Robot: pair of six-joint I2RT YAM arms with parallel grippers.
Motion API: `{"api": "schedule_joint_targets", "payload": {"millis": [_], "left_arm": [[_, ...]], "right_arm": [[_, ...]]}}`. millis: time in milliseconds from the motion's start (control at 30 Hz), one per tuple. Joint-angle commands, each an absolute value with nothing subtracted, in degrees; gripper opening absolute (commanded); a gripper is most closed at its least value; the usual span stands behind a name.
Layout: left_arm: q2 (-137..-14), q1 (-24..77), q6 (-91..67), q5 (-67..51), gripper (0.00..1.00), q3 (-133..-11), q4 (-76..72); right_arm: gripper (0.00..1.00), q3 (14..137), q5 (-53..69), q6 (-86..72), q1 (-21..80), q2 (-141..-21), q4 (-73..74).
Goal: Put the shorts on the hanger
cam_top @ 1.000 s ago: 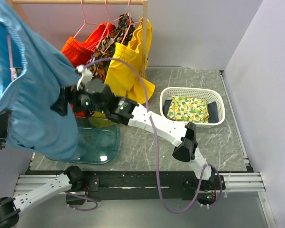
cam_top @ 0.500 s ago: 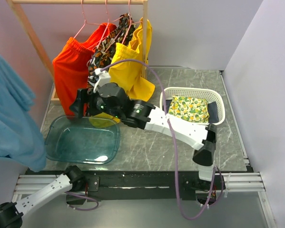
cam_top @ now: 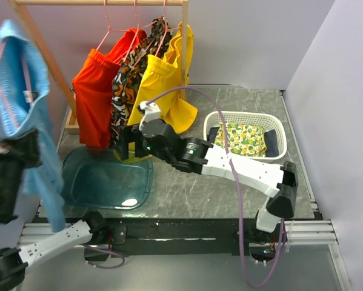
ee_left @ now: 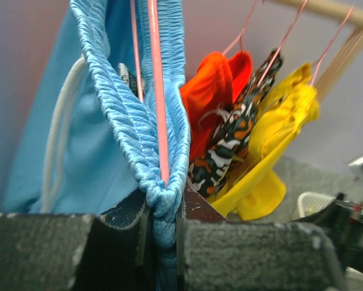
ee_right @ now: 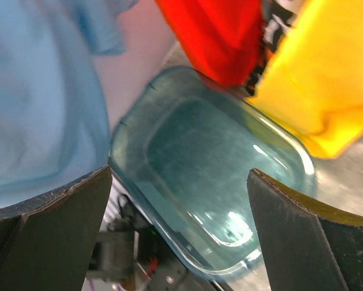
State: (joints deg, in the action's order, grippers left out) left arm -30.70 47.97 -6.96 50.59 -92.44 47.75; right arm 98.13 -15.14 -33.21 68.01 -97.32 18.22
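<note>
The sky-blue shorts (cam_top: 22,85) hang high at the far left, their ribbed waistband stretched over the thin pink hanger (cam_top: 27,74). In the left wrist view the hanger (ee_left: 157,91) runs inside the folded waistband of the shorts (ee_left: 93,157), and a white drawstring (ee_left: 57,139) loops beside it. My left gripper (ee_left: 162,224) is shut on that waistband fold just below the wire's end; from above the left gripper (cam_top: 23,151) is a dark mass in front of the cloth. My right gripper (cam_top: 124,149) stands wide open and empty above a teal glass dish (ee_right: 217,157), to the right of the shorts (ee_right: 42,103).
A wooden rack (cam_top: 99,2) at the back carries orange shorts (cam_top: 93,91), a patterned garment (cam_top: 128,85) and yellow shorts (cam_top: 163,79) on pink hangers. The teal dish (cam_top: 108,182) lies front left. A white basket (cam_top: 278,130) with yellow-green cloth (cam_top: 245,139) sits right.
The shorts have swung from covering the left of the view to hanging high at the far left, waistband up. My right arm has drawn back rightward and nearer, staying open.
</note>
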Motion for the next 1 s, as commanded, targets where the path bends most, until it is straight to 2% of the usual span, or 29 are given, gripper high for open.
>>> {"api": "schedule_joint_targets", "payload": {"millis": [0,200,433,533,733,833,900,967], "left_arm": [[-35.8,52.5,-8.7,56.2,0.01,-93.4,44.7],[-43.8,57.7,-9.8,61.1,0.01,-99.7,50.1],[-48.1,58.2,-7.7,57.7,0.01,-108.1,51.8],[-50.0,58.4,-6.2,60.1,0.01,-109.9,52.6],[-49.0,65.9,-6.2,69.9,0.01,-109.5,52.9],[-50.7,71.0,-6.8,79.0,0.01,-110.2,55.1],[-51.7,72.2,-3.8,82.7,0.01,-109.1,53.7],[-51.5,72.2,-0.6,85.9,0.01,-107.7,46.4]], "right_arm": [[1.00,93.7,-19.9,-31.1,68.0,-89.7,17.4],[1.00,87.8,-22.0,-31.0,67.7,-84.0,17.4],[1.00,83.7,-22.7,-31.4,67.0,-79.8,16.9],[1.00,83.1,-22.9,-31.6,66.8,-79.3,17.1],[1.00,82.8,-21.4,-31.8,66.6,-79.5,17.2],[1.00,83.1,-21.2,-31.7,66.7,-79.7,17.8],[1.00,83.3,-21.1,-31.6,66.7,-79.9,18.2],[1.00,83.8,-21.0,-31.6,66.7,-80.2,18.5]]}}
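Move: About 30 cm ahead of the left hand, 9 cm to its right and some 12 cm higher runs the rod's free stretch; the hand already grips the blue shorts' waistband with the hanger inside. From this hand, the orange shorts hang about 23 cm ahead and 13 cm right, their middle 8 cm lower, and the teal bin lies 8 cm ahead, 5 cm right and 47 cm below. For the right hand, that stretch is some 22 cm ahead, 9 cm left and 29 cm up. Swinging the held shorts and hanger in towards the rack, the left hand goes about 5 cm forward and as far right, dipping slightly before rising to 2 cm above its starting height. It rolls its left side up and tips down, about 10 degrees each, keeping its pinch on the waistband. The right hand, open and empty, draws roughly 8 cm right, then stays there. ##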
